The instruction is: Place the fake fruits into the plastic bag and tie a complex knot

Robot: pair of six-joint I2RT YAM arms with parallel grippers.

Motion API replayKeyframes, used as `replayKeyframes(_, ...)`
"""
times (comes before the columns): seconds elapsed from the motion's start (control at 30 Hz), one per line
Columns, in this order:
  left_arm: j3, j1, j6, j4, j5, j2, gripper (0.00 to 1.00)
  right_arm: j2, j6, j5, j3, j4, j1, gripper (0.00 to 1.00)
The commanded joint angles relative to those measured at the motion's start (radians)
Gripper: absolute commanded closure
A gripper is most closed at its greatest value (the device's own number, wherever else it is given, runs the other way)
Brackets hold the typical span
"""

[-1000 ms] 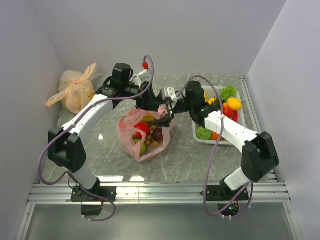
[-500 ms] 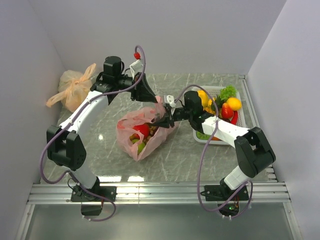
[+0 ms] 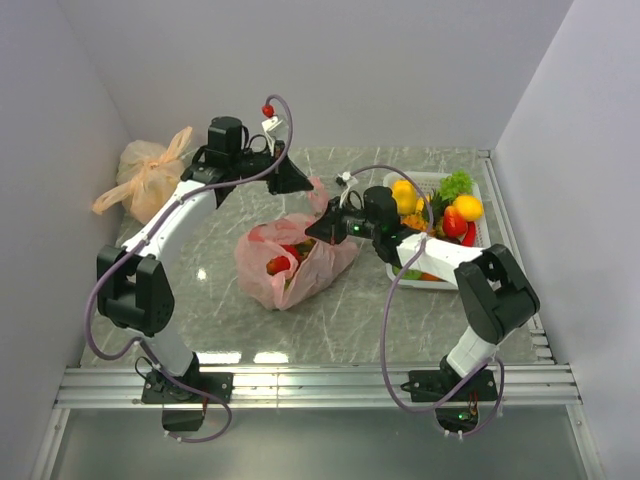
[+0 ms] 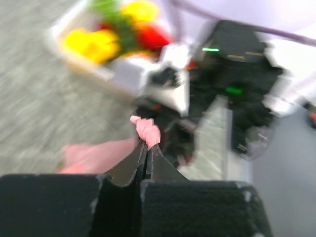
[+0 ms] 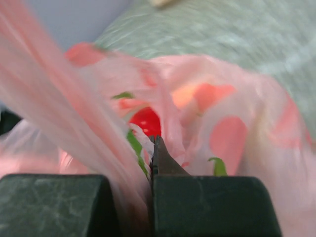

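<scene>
The plastic bag (image 3: 290, 262) lies pink and crinkled mid-table, with fake fruits inside; a red one (image 3: 283, 263) shows through its mouth. My left gripper (image 3: 303, 184) is behind the bag, shut on a twisted pink handle (image 3: 319, 196). In the left wrist view that handle (image 4: 147, 131) sticks out past my left gripper (image 4: 146, 146). My right gripper (image 3: 314, 233) is at the bag's right rim, shut with pink film caught between its jaws. In the right wrist view the film (image 5: 74, 106) runs taut into my right gripper (image 5: 153, 141), with a red fruit (image 5: 146, 121) behind it.
A white basket (image 3: 432, 176) at the right holds more fake fruits, among them a yellow one (image 3: 467, 207) and a green leafy one (image 3: 456, 184). A pale orange knotted bag (image 3: 150, 180) sits at the back left. Grey walls close in on three sides.
My right gripper has gone from open to shut on the bag's rim, after moving down. My left gripper has drawn the handle back and away, and the bag's mouth has narrowed.
</scene>
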Motion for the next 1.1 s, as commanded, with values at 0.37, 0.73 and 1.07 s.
replayKeyframes(0.37,-0.074,0.019,0.147,-0.123,-0.292,-0.069,0.54,0.178,0.530,0.175,0.133,-0.496,-0.055,1.00)
replayKeyframes(0.73,0.018,-0.134,0.691,-0.657,-0.260,-0.190,0.42,0.107,0.478,0.213,0.200,-0.574,-0.019,1.00)
replayKeyframes(1.07,-0.077,-0.445,1.132,-0.781,-0.532,-0.265,0.01,0.113,0.470,0.214,0.209,-0.586,-0.016,1.00)
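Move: The pink plastic bag's open mouth lies about 23 cm below the left hand, some 4 cm to its left and roughly level with it fore and aft; the left fingers still pinch a bag handle. The fruit tray is about 8 cm ahead of that hand, 30 cm right and 27 cm down. From the right hand, the bag mouth is about 2 cm ahead, 7 cm left and 10 cm below; the tray is roughly 10 cm ahead and 28 cm right, some 14 cm below. The bag handle is carried forward and down about 5 cm by the left hand along the far side of the right gripper and let go; that hand then draws back some 18 cm over the bag, opening wide, fingers tipping down. Meanwhile the right hand, shut on gathered plastic, dips about 11 cm beside the bag mouth and eases up slightly, its wrist turning to angle the fingers downward. ##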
